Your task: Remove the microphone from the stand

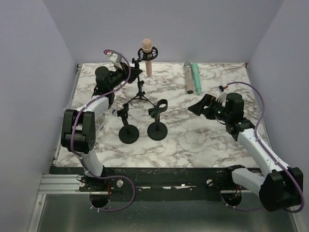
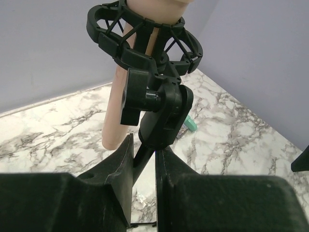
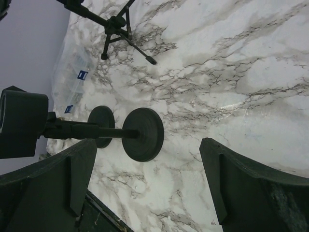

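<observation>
A beige microphone [image 1: 147,55] stands upright in a black shock mount [image 1: 146,50] on top of a black tripod stand [image 1: 140,93] at the back centre of the marble table. My left gripper [image 1: 136,73] is shut on the stand's thin pole just below the mount. In the left wrist view the pole [image 2: 139,163] runs between my nearly closed fingers [image 2: 120,164], with the mount [image 2: 145,38] and the microphone body [image 2: 116,111] above my left gripper [image 2: 144,154]. My right gripper [image 1: 199,107] is open and empty over the table's right middle [image 3: 149,179].
Two empty round-base stands [image 1: 129,134] [image 1: 157,130] with clips stand in the middle; both bases show in the right wrist view [image 3: 143,134]. A glittery grey microphone [image 1: 188,77] and a teal one [image 1: 196,78] lie at the back right. Walls enclose the table.
</observation>
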### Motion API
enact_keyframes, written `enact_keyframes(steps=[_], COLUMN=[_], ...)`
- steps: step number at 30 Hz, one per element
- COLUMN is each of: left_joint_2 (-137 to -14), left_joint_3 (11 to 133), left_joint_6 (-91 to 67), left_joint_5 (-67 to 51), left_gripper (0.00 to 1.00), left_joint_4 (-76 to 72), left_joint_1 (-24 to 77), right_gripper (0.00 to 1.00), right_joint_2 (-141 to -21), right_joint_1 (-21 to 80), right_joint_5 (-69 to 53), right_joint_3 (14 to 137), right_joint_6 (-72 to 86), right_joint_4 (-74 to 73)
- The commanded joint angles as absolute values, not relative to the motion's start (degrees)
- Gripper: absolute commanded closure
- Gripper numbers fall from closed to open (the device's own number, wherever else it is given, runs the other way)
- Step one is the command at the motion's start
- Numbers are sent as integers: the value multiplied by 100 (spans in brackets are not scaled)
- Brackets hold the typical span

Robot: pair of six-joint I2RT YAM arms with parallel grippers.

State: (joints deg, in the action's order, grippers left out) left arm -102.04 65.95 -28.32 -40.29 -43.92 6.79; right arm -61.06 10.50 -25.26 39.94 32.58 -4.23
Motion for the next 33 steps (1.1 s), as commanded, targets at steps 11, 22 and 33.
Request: enact_keyframes(steps=[11,22,33], left_joint_2=[-9601,-9096,-7687], left_joint_3=[5252,5593,5699], left_joint_6=[-3971,-4454,-3959], left_joint_5=[-3900,-4044,-4024], left_gripper=[98,30,2], left_joint_4=[-3552,-2753,-1062], left_joint_1=[932,923,607], right_gripper=[3,3,3], right_joint_2=[-6186,-7041,-8637], right_joint_1=[1072,1910,2779], right_joint_5=[-2883,-1658,-381], right_joint_3=[4235,5837,8422], right_joint_6=[3235,2871,2308], right_joint_4=[-248,-1061,-1419])
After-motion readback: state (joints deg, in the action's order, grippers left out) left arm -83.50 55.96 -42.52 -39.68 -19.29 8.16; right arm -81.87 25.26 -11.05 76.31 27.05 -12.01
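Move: The left hand still grips the tripod stand's pole, its set-down spot about 4 cm back, 1 cm right and 18 cm below. The peach microphone sits 3 cm ahead, 5 cm right and 5 cm above that hand. From the right hand, the peach microphone is roughly 18 cm ahead, 23 cm left and 13 cm up; the ring stand is about 6 cm back, 20 cm left and 4 cm below. Left drags the tripod about 4 cm back, opens and withdraws; open right rises forward-left towards the peach microphone. ##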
